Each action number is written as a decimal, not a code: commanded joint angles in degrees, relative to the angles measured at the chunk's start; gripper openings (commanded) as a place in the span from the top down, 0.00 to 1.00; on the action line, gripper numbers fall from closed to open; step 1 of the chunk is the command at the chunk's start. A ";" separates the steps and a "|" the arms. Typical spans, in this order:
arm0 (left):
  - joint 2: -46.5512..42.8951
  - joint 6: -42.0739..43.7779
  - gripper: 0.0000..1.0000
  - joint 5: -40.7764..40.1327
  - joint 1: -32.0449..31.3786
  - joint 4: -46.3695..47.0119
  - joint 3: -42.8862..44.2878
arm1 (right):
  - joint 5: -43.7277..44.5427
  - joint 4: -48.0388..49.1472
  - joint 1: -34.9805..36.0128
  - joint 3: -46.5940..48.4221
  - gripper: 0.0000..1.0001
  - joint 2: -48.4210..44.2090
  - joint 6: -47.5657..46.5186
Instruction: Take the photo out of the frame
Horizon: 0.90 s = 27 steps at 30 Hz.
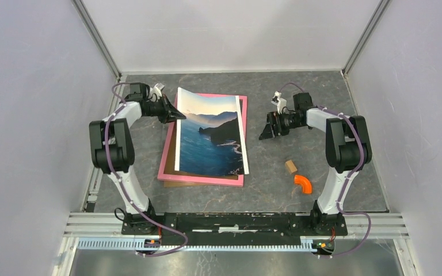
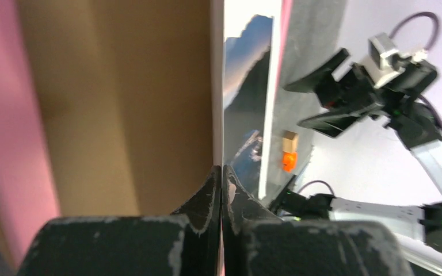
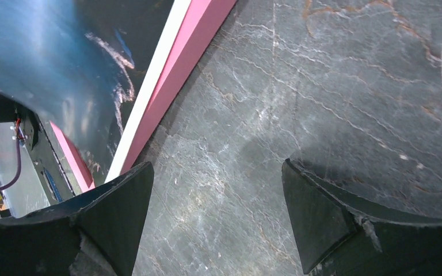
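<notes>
The photo [image 1: 210, 135], a sea and cliff print with a white border, lies slanted over the pink-rimmed frame [image 1: 201, 179], its left edge raised. My left gripper [image 1: 178, 115] is shut on that left edge near the far corner. In the left wrist view the gripper [image 2: 223, 169] pinches the thin sheet [image 2: 244, 92], with the frame's brown back [image 2: 121, 103] beside it. My right gripper [image 1: 267, 131] stands open over the table, just right of the frame. Between its fingers [image 3: 217, 172] is only table; the photo [image 3: 46, 69] and the pink rim [image 3: 178, 69] are at upper left.
A small wooden block [image 1: 290, 166] and an orange curved piece [image 1: 303, 183] lie on the grey marbled table [image 1: 276, 190] to the right of the frame, near the right arm. White walls close in the back and both sides.
</notes>
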 commanded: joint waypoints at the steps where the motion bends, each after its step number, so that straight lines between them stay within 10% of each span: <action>1: 6.19 12.94 0.98 -4.07 0.41 -8.40 9.56 | -0.94 0.80 2.26 -0.15 0.12 1.56 0.53; 8: 10.58 18.71 0.95 -5.68 0.50 -16.04 15.30 | 0.37 0.58 5.35 0.94 0.12 3.22 0.09; 16: 3.66 22.97 0.31 -13.98 1.13 -19.11 14.76 | 1.91 -0.12 7.68 4.99 0.12 5.66 0.35; 23: -1.67 23.83 0.00 -19.36 6.75 -17.68 7.42 | 5.68 -2.33 9.46 12.33 0.12 10.49 -0.68; 27: 0.40 25.15 0.00 -18.01 8.53 -15.31 6.41 | 7.18 -2.81 10.29 15.94 0.12 13.02 -0.71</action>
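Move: The left hand, shut on the photo's left edge, is about to lay the photo on the pink frame; the frame's middle lies about 8 cm right, 6 cm back and 11 cm below. The frame's left bar is roughly 8 cm left, 4 cm back and 11 cm down. From the right hand, the frame's right bar stands some 9 cm left, level with it and 3 cm lower; the wooden block is about 9 cm right and 12 cm back. Keeping its pinch on the photo's left edge, the left hand sinks about 4 cm and eases forward, then opens wide and lets go, backing some 9 cm left with a slight rise as its fingers tip to point more steeply down. The open right hand, staying low, slides about 7 cm left towards the frame's right bar, ending slightly forward. ##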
